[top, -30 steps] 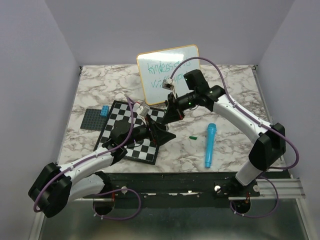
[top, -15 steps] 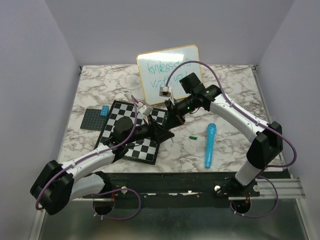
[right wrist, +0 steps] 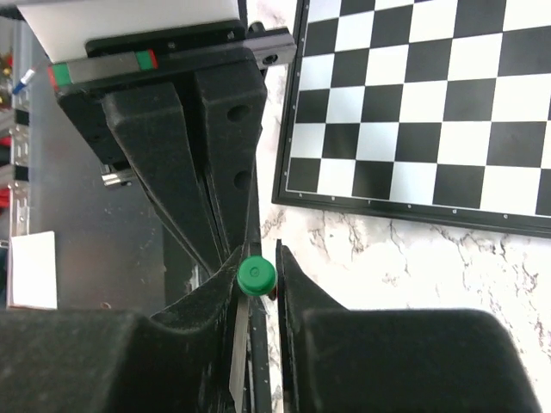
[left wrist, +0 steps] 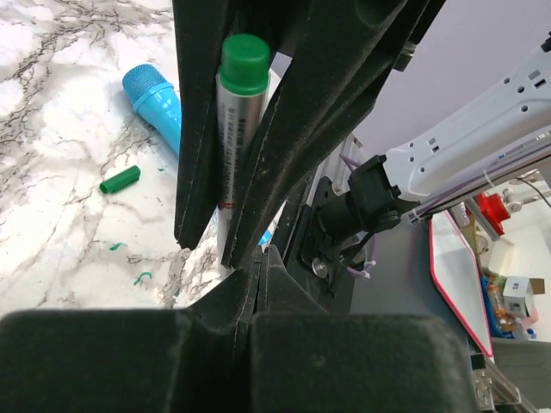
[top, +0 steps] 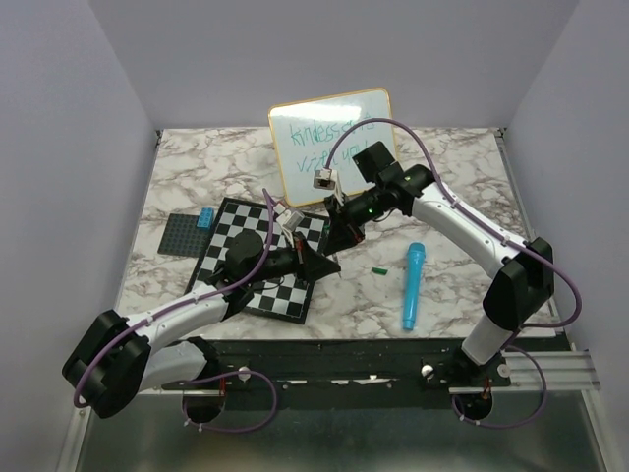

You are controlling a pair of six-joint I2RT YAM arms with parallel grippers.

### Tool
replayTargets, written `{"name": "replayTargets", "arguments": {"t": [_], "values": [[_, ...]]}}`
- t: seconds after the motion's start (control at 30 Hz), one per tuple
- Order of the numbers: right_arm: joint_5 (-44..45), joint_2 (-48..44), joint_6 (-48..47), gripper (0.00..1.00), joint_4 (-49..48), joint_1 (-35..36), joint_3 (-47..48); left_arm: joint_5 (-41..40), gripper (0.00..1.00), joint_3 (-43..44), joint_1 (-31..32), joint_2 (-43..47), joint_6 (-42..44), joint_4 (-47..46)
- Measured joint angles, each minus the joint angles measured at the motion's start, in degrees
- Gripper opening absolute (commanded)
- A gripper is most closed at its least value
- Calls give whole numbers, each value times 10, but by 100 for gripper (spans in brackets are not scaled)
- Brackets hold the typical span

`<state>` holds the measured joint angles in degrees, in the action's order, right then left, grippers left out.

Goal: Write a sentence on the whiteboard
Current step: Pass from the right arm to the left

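Observation:
The whiteboard (top: 331, 147) stands propped at the back of the table, and the sentence (top: 316, 135) is on it in thin green lettering over two lines. Both grippers meet in front of it, over the marble. A silver marker (left wrist: 239, 146) with a green end (right wrist: 256, 277) lies between the fingers of my right gripper (right wrist: 265, 251). One finger touches it and a narrow gap shows at the other. My left gripper (left wrist: 258, 258) is shut at the marker's lower end. Whether it pinches the tip is hidden. From above, the left gripper (top: 332, 264) sits just below the right gripper (top: 339, 239).
A black-and-white checkered board (top: 257, 287) lies under the left arm. A blue toy microphone (top: 413, 285) and a small green cap (top: 381, 268) lie on the marble to the right. A grey baseplate (top: 177, 236) with a blue brick (top: 206, 218) sits at the left.
My left gripper has gone from wide open to shut at the marker's lower end. The right arm shifted a little toward the left gripper, and its jaws have eased slightly off the marker.

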<state>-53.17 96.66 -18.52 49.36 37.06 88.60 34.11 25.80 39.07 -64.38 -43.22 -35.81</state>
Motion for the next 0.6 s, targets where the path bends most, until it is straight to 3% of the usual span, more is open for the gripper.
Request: {"name": "replayTargets", "arguments": {"t": [0.17,0.27,0.3,0.47,0.6], "values": [[0,0,3,4,-5,1,4,0,0,0,1,1,-1,-4],[0,0,6,0,-5,1,4,0,27,-1,1,3,-1,-4],[2,0,8,0,-6,1,4,0,44,-1,1,4,-2,-5],[14,-7,28,0,-41,-8,-9,-11,69,-15,2,42,5,-4],[13,-50,56,1,-87,-42,-66,-43,99,-42,0,100,19,11]]}}
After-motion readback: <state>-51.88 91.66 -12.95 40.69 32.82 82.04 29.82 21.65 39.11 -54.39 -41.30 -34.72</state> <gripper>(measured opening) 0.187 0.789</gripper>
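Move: The marker is in my right hand, its middle roughly 3 cm below that hand's point. From my left hand, whose fingers are shut right beside its lower part, that middle lies about 2 cm ahead and 2 cm above. On the table some 15 cm below my left hand, the green cap lies about 13 cm right and 5 cm ahead, the blue microphone some 21 cm right and about level. The chessboard's middle is about 19 cm left and 9 cm ahead of it. I give up this grasp: after a brief hold my left fingers spread wide and that hand backs off from the marker, about 2 cm left and nearly as much up. My right hand keeps its pinch on the marker and carries it forward some 2.5 cm, then also right nearly 2 cm, turning a little clockwise. ##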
